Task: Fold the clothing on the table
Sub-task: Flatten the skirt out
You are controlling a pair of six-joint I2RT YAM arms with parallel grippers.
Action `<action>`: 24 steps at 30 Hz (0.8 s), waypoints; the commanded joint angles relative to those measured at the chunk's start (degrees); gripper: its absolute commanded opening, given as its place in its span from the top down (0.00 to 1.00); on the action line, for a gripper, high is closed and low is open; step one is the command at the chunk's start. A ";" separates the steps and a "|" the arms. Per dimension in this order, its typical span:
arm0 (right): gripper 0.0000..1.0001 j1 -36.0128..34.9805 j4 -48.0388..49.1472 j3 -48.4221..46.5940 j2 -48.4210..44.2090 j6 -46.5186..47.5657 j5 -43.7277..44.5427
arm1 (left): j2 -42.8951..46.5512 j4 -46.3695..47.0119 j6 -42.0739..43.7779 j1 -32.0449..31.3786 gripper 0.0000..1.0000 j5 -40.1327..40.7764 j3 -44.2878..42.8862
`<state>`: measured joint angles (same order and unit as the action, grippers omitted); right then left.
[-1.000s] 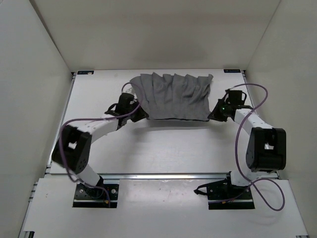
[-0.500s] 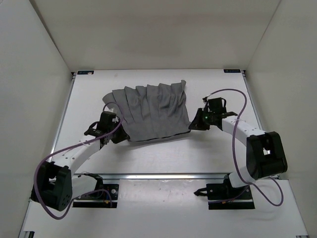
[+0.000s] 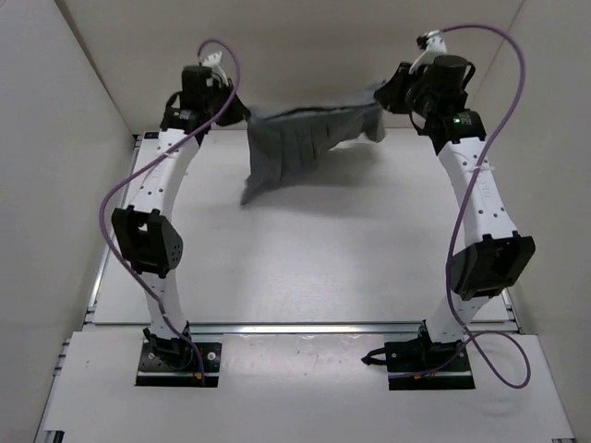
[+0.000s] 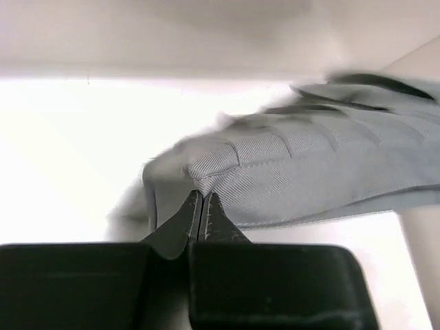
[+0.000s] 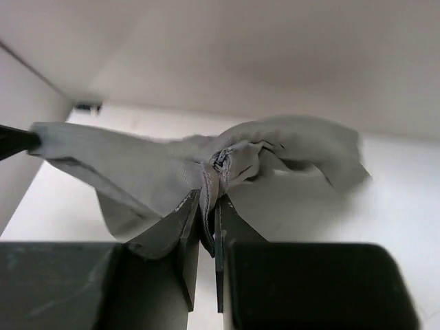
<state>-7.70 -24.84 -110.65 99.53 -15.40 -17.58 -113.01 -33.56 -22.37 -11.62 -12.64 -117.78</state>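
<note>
The grey clothing (image 3: 300, 138) hangs in the air over the far part of the white table (image 3: 305, 249), stretched between both arms, its lower end drooping toward the left. My left gripper (image 3: 242, 113) is shut on the clothing's left edge; in the left wrist view the pleated fabric (image 4: 309, 172) runs off to the right from the gripper (image 4: 201, 196). My right gripper (image 3: 388, 92) is shut on a bunched corner of the clothing (image 5: 234, 161), the hem pinched in the gripper (image 5: 207, 199).
White walls close in the table on the left, back and right. Both arms reach high and far toward the back wall. A metal rail (image 3: 305, 326) runs along the near edge by the arm bases.
Both arms have swung up and back from low over the table to high near the back wall, lifting the clothing off the surface. Both grips stayed shut.
</note>
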 commanded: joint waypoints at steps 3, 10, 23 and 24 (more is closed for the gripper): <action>0.99 0.14 2.93 6.36 -11.43 6.53 4.49 | 14.54 -0.98 4.61 4.76 1.00 0.75 1.63; 1.00 1.11 1.66 43.10 -28.92 5.03 6.76 | 31.59 -0.82 10.86 -5.51 1.00 8.60 37.01; 1.00 -2.23 0.48 66.18 -37.50 -5.25 -3.94 | 49.83 -3.10 1.45 -4.30 1.00 3.51 71.47; 1.00 -1.01 2.58 64.61 -35.65 -5.17 -4.65 | 47.56 -1.70 1.89 -4.03 1.00 2.98 69.72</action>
<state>-10.85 -28.93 -43.42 60.31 -19.79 -23.53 -63.22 -37.23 -21.28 -17.91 -11.68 -45.23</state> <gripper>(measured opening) 0.080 0.025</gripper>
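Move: Both hands hold the skirt's waistband up at its ends. The near stretch of bare table they are taking it to lies about 30 cm back, 4 cm left and 27 cm below the left hand; from the right hand it is roughly 25 cm straight back and 37 cm down. The metal rail runs straight behind, 46 cm back from the left hand and 43 cm from the right, at table height. Keeping their shut grip on the two waistband ends, both hands first flick up, the left by nearly 10 cm and the right by about 5, already drawing back, then sweep back and down towards the rail over the near table. The left ends some 30 cm back and 18 cm lower, the right about 25 cm back and 25 cm lower, both easing to a stop above the table while the fingers, after a brief upward tilt, tip down to some 25 to 35 degrees steeper than at the start. ##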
